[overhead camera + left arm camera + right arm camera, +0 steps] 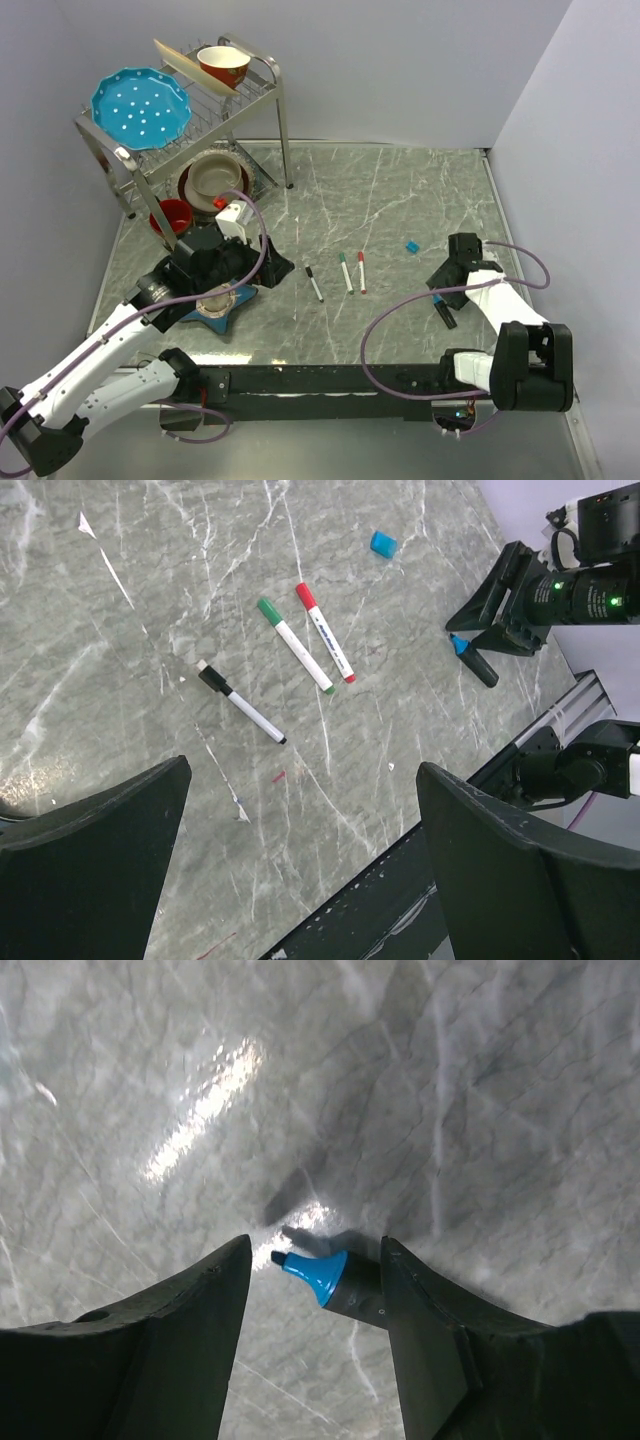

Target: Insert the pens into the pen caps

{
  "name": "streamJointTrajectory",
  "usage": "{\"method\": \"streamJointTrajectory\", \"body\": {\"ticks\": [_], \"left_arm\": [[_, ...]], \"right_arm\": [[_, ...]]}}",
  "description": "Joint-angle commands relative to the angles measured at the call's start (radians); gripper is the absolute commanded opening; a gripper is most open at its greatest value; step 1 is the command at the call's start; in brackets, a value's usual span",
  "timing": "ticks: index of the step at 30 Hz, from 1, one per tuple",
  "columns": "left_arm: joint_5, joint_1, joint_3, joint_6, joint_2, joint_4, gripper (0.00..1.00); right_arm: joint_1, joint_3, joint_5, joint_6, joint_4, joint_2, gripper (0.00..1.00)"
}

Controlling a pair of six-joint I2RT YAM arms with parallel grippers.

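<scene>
Three slim white pens lie side by side mid-table: one with a black end [314, 283] [240, 702], one with a green end [346, 271] [294, 645], one with a red end [361, 271] [323, 645]. A loose blue cap [411, 246] [383, 544] lies further right. A thicker dark pen with a bare blue tip [444, 312] [474, 662] [322, 1272] lies on the table. My right gripper [438, 284] [315, 1247] is open, low over its tip; the barrel runs under the right finger [430, 1310]. My left gripper [272, 266] [303, 772] is open, empty, left of the pens.
A wire dish rack [255, 88] at the back left holds a blue plate [140, 107] and a red bowl [223, 66]. Bowls [215, 178] and a red cup [172, 216] sit beneath it. A blue star-shaped dish [216, 308] lies under my left arm. A black rail [330, 380] lines the front edge.
</scene>
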State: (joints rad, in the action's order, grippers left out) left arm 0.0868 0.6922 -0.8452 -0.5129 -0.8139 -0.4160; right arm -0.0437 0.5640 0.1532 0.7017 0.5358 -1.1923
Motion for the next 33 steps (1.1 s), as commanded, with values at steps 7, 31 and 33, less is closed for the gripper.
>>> {"method": "streamJointTrajectory", "body": {"ticks": [7, 31, 33], "left_arm": [[-0.010, -0.005, 0.005, 0.008, 0.025, 0.037, 0.99], [0.036, -0.005, 0.038, 0.014, 0.042, 0.079, 0.99], [0.034, -0.005, 0.041, 0.017, 0.038, 0.082, 1.00]], "right_arm": [[0.125, 0.030, 0.057, 0.033, 0.055, 0.003, 0.64], [0.269, 0.313, -0.062, -0.971, 0.162, -0.168, 0.64], [0.272, 0.310, -0.126, -1.033, 0.199, -0.135, 0.64]]}}
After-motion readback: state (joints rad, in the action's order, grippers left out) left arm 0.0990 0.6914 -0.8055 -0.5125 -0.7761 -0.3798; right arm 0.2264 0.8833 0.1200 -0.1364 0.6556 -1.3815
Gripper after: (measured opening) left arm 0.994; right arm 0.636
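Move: The blue pen lies at my right fingertips, its tip between the jaws, its middle about 3 cm back, 1 cm to the right and 1 cm below the hand point. Its blue cap stands some 12 cm ahead and 7 cm to my right hand's left; the red pen is about 6 cm ahead and 19 cm left of that hand. From my left hand, the blue pen is some 36 cm to the right, 3 cm back and 24 cm below. With my right hand low and half open, I keep pushing the blue pen's tip end left with the right-hand finger, a good 2 cm and slightly back. Then I lift away about 9 cm while sweeping as far forward, towards the cap's side, and come partway back and down, the wrist turning some 60 degrees counter-clockwise throughout, fingers still half open. ##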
